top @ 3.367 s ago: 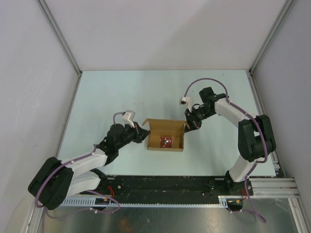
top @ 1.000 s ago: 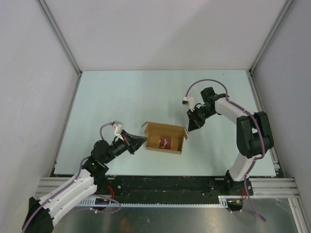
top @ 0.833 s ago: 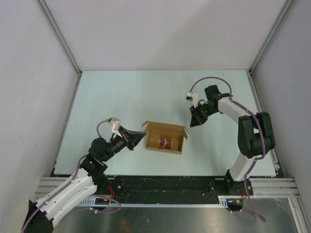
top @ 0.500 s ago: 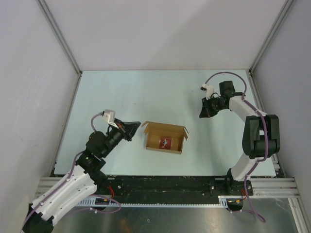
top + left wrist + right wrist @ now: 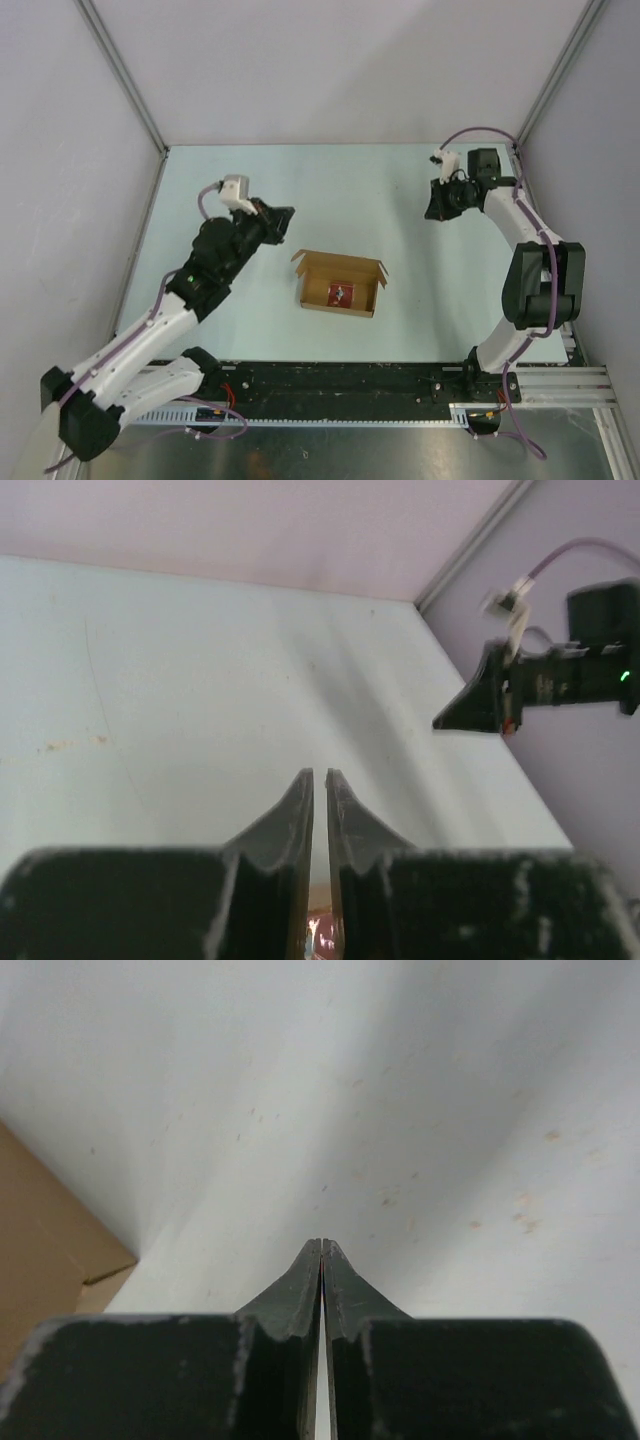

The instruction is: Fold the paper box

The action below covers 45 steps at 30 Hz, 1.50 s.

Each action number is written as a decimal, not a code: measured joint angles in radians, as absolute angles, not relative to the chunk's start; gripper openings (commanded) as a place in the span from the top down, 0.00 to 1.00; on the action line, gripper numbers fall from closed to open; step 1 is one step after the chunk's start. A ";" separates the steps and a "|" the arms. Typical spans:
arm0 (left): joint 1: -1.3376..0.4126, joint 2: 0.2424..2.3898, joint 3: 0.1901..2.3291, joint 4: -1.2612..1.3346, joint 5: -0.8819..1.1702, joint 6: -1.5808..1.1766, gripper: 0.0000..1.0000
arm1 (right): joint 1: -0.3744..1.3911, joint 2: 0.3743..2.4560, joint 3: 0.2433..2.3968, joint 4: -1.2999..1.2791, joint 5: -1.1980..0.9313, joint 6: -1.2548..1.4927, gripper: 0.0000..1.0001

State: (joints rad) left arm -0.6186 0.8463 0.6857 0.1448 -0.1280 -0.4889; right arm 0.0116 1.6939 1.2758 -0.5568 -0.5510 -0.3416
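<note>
The paper box (image 5: 340, 283) is an open brown cardboard box on the table, with its flaps standing up. A small red packet (image 5: 341, 293) lies inside it. My left gripper (image 5: 283, 218) hangs up and to the left of the box, well apart from it. In the left wrist view its fingers (image 5: 300, 805) stand a narrow slit apart with nothing between them. My right gripper (image 5: 432, 205) is far to the back right, its jaws pressed together and empty (image 5: 322, 1243). One corner of the box (image 5: 40, 1230) shows in the right wrist view.
Pale green table (image 5: 330, 190) with grey walls on three sides. A metal rail (image 5: 350, 385) runs along the near edge, where the arm bases sit. In the left wrist view the right arm's gripper (image 5: 450, 718) shows against the right wall.
Both grippers have drawn away from the box, the left up and back-left, the right to the back right corner. The left jaws have parted a little. The box has stayed put.
</note>
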 measured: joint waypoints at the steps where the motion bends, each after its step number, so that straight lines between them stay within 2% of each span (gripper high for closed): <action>1: -0.619 0.893 0.732 0.119 -0.129 -0.489 0.85 | 0.012 1.694 1.311 -0.576 -0.534 -0.342 0.91; 3: -0.619 0.971 0.827 0.064 -0.132 -0.490 0.82 | 0.005 1.697 1.398 -0.625 -0.504 -0.345 0.90; 6: -0.609 1.057 0.984 -0.056 -0.147 -0.501 0.75 | -0.026 1.777 1.711 -0.793 -0.482 -0.349 0.91; 11: -0.551 1.206 1.320 -0.244 -0.142 -0.514 0.74 | -0.071 1.991 2.240 -1.002 -0.466 -0.332 0.89; 13: -0.516 1.283 1.486 -0.329 -0.122 -0.521 0.74 | -0.069 2.022 2.306 -1.052 -0.450 -0.329 0.88; 17: -0.458 1.395 1.692 -0.433 -0.068 -0.541 0.75 | -0.026 2.012 2.283 -1.146 -0.416 -0.332 0.86; 21: -0.418 1.421 1.706 -0.535 -0.034 -0.546 0.75 | 0.020 1.973 2.173 -1.152 -0.407 -0.320 0.86; 27: -0.347 1.459 1.706 -0.678 0.044 -0.542 0.67 | 0.089 1.861 1.914 -1.156 -0.377 -0.266 0.79; 31: -0.311 1.481 1.706 -0.721 0.083 -0.542 0.60 | 0.124 1.787 1.790 -1.161 -0.373 -0.218 0.72; 35: -0.310 1.528 1.706 -0.746 0.141 -0.551 0.52 | 0.121 1.763 1.759 -1.165 -0.373 -0.183 0.63; 38: -0.322 1.572 1.706 -0.765 0.181 -0.559 0.42 | 0.124 1.761 1.744 -1.162 -0.373 -0.167 0.55; 40: -0.333 1.605 1.708 -0.777 0.215 -0.573 0.40 | 0.132 1.753 1.727 -1.158 -0.373 -0.160 0.50; 45: -0.388 1.669 1.723 -0.819 0.259 -0.603 0.39 | 0.141 1.704 1.657 -1.148 -0.374 -0.153 0.44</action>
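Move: The open box lies far below the left hand, its middle some 26 cm down, about 9 cm to the right and 4 cm ahead; the box's left flap is 8 cm ahead, in line sideways, 24 cm down. From the right hand the box is about 21 cm left, 10 cm back and 9 cm lower; its right flap is 11 cm left, 8 cm back and 6 cm lower. The red packet inside sits 2 cm nearer the robot than the box's middle. Touching nothing, the left hand heads forward above the box's far side, first climbing about 14 cm, then sinking to slightly under its starting height as it tips down some 45 degrees and opens. The right hand swings up and forward, mostly up, then comes back and down, ending a little back and about 7 cm higher, fingers opened to half. ##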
